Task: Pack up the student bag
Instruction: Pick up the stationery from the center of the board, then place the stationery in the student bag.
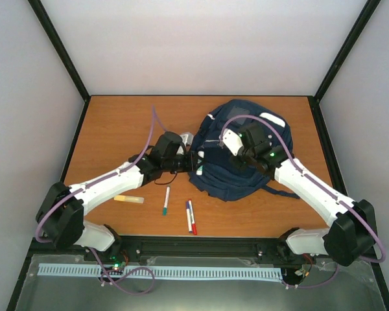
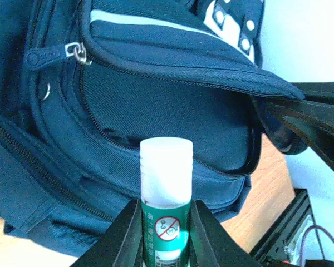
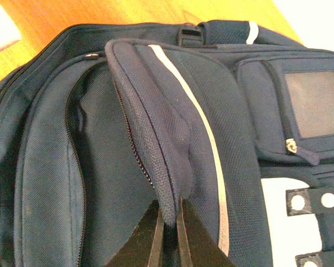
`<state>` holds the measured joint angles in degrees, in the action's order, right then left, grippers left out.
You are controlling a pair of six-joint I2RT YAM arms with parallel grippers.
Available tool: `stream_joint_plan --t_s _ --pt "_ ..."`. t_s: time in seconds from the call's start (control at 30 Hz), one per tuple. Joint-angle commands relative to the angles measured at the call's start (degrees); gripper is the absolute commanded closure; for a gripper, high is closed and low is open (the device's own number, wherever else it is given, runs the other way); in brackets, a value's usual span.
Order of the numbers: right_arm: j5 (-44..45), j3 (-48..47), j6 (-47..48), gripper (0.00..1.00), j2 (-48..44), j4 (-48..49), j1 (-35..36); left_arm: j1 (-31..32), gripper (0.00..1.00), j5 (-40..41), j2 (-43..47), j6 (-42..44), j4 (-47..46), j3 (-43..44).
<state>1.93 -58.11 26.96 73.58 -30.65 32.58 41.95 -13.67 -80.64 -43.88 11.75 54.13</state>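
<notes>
The student bag (image 1: 236,172), navy with a thin white stripe, lies on the wooden table at the centre right. My right gripper (image 1: 241,157) is shut on the edge of its front pocket flap (image 3: 156,128) and holds it lifted, so the unzipped pocket (image 2: 172,119) gapes. In the right wrist view the gripper (image 3: 168,225) pinches that fabric edge. My left gripper (image 1: 189,161) is at the bag's left side, shut on a green glue stick with a white cap (image 2: 166,178). In the left wrist view the gripper (image 2: 166,206) points the stick at the pocket opening, just short of it.
On the table in front of the bag lie a yellow-and-white marker (image 1: 129,199), a green-tipped pen (image 1: 166,201), and a blue pen and a red pen side by side (image 1: 190,216).
</notes>
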Motion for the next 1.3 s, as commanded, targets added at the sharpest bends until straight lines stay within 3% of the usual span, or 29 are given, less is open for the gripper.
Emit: stream_joint_plan --t_s 0.0,0.47,0.83,1.0,1.07,1.13,1.27 --pt "-1.3 -5.58 -1.45 0.97 0.44 1.04 -0.85 1.25 0.99 -2.01 0.51 -1.93 -1.88 3.28" --pt "-6.38 -19.72 -5.17 0.97 6.67 -4.8 -2.61 3.13 0.99 -4.1 -4.06 -7.09 -6.72 6.08" --pt "-8.84 -22.12 -7.9 0.97 6.64 -6.91 -3.15 3.14 0.97 0.4 -14.53 -21.62 -6.46 15.82" --pt "-9.55 -20.57 -7.89 0.97 5.68 -6.47 -3.74 3.11 0.96 3.54 -16.93 -28.22 -9.14 16.28" --pt "-9.87 -20.18 -8.07 0.97 5.54 -6.27 -3.92 3.13 0.87 5.2 -17.64 -31.55 -11.08 15.52" --pt "-10.35 -20.03 -8.27 0.97 5.47 -6.26 -4.07 3.13 0.66 5.36 -18.67 -33.56 -13.29 15.46" --pt "-11.85 -20.2 -8.73 0.97 5.38 -6.6 -4.69 3.13 0.49 2.97 -21.27 -33.62 -13.41 18.28"
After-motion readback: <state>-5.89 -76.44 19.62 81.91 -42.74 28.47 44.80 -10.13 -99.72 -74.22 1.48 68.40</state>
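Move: The left hand already holds the green marker; the open backpack pocket it is taken to lies some 8 cm to its right, about 5 cm ahead and a few centimetres lower. The flap edge pinched by the right hand is roughly 12 cm to the left hand's right and 3 cm ahead. On the table, some 16 cm below the left hand, the teal pen lies about 13 cm left and 6 cm back. From the right hand, the pocket is about 4 cm left, 1 cm ahead and 6 cm below. Rightward by about 7 cm, the left hand carries the marker towards the pocket, first rising and easing back slightly, then reaching forward and rolling nearly 30 degrees in under the flap, where its fingers open and let go. Meanwhile the right hand keeps its pinch on the flap edge and draws it up about 5 cm and a little forward, then holds. ##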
